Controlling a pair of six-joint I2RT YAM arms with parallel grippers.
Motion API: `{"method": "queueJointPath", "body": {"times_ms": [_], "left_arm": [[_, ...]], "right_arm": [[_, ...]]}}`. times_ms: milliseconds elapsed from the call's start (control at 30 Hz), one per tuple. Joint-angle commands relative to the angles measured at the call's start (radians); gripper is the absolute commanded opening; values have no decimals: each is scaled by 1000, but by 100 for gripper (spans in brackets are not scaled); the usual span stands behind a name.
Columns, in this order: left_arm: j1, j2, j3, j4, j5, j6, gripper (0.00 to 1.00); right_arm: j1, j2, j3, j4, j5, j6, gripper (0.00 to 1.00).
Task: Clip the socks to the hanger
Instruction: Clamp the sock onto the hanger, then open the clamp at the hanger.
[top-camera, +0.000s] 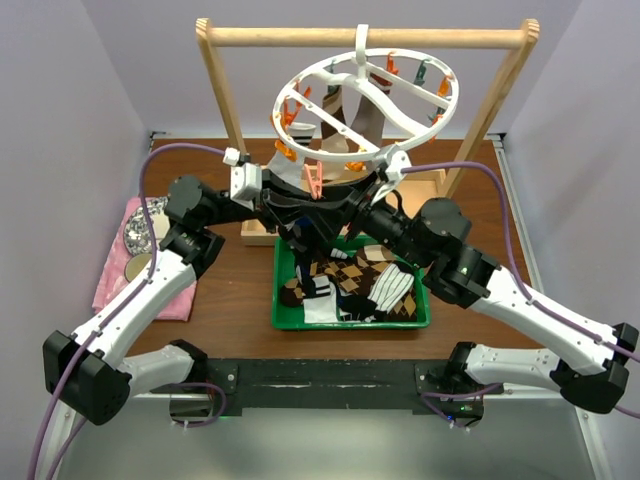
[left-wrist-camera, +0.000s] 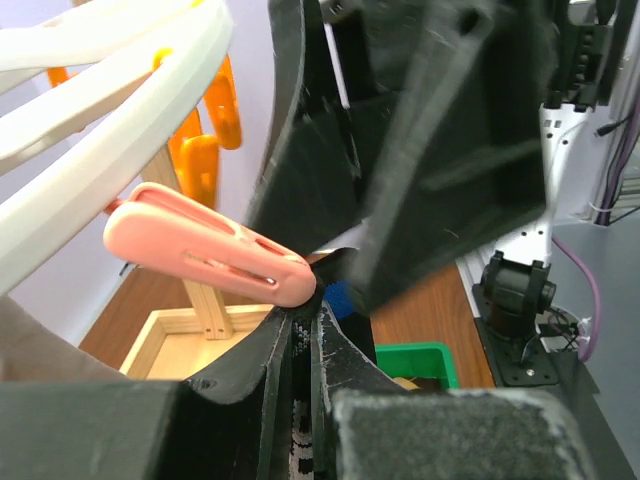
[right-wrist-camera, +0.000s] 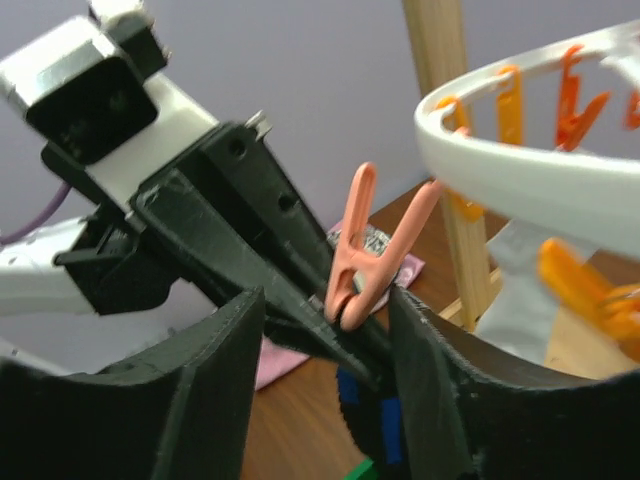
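The white ring hanger (top-camera: 366, 100) hangs by its hook from the wooden bar, with orange and teal pegs round it. Both grippers meet just under its front rim. My left gripper (top-camera: 300, 203) (left-wrist-camera: 305, 330) is shut on the top edge of a black, white and blue sock (left-wrist-camera: 298, 440) (right-wrist-camera: 375, 420), which hangs down over the tray. A salmon peg (top-camera: 314, 182) (left-wrist-camera: 205, 258) (right-wrist-camera: 365, 250) bites that sock's edge right at the left fingertips. Around the peg, my right gripper (top-camera: 335, 203) (right-wrist-camera: 325, 300) stands open, its fingers on either side. More socks (top-camera: 350, 285) lie in the tray.
The green tray (top-camera: 350, 323) sits under the grippers at the table's middle. The light wooden frame (top-camera: 365, 38) stands at the back, with its base box behind the tray. A pink cloth (top-camera: 120, 270) lies at the left. Sock fabric (top-camera: 345, 110) hangs inside the ring.
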Motion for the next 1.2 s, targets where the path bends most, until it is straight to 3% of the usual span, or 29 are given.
{"method": "queueJointPath", "body": {"times_ms": [0,233,333,433,467,600,667,833,967,1167], "left_arm": [[4,-30,27,23,-35,8,0],[4,-80,-20,-90,-314,103,0],[4,-102,-62,-112,-457,109,7],[4,-123,-103,-116,-637,97,19],[4,-125,-119,-120,-685,95,28],[4,-123,-133,-129,-903,112,36],[4,-125,-142,-117,-997,129,45],[4,-128,-146,-84,-1172,138,46],[4,-128,-134,-55,-1226,138,44],[5,-93,-67,-17,-1312,190,47]], "right_arm": [[19,7,12,-59,-76,7,67],[19,-42,2,-107,-71,-29,82],[19,-74,0,-174,-73,-56,84],[20,-105,-17,-236,-71,-76,84],[19,-113,-21,-253,-70,-78,85],[19,-148,-44,-340,-5,-87,88],[19,-175,-60,-381,28,-90,90],[19,-214,-48,-518,298,-98,99],[19,-275,-64,-526,499,-90,99],[20,-264,-46,-524,555,-110,99]]}}
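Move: The pink clip at the sock's top edge is about 3 cm ahead of the left hand's pinch and 3 cm above it, neither left nor right. Seen from the right hand, it is about 2 cm ahead, 1 cm left and 3 cm up. The ring's rim is some 5 cm ahead of the left hand and 6 cm up. Orange clips flank it: one about 10 cm ahead and 6 left, the other 8 ahead and 8 right, both about 5 cm up. The sock, still pinched by the left hand at the pink clip, is first carried some 4 cm forward and left. Then the left fingers open and let go, backing out forward and left to about 14 and 13 cm, swinging some 65 degrees counter-clockwise. The right hand spreads its already opening fingers wide, eases back and down from the clip, then swings about 13 cm right, turning clockwise. ##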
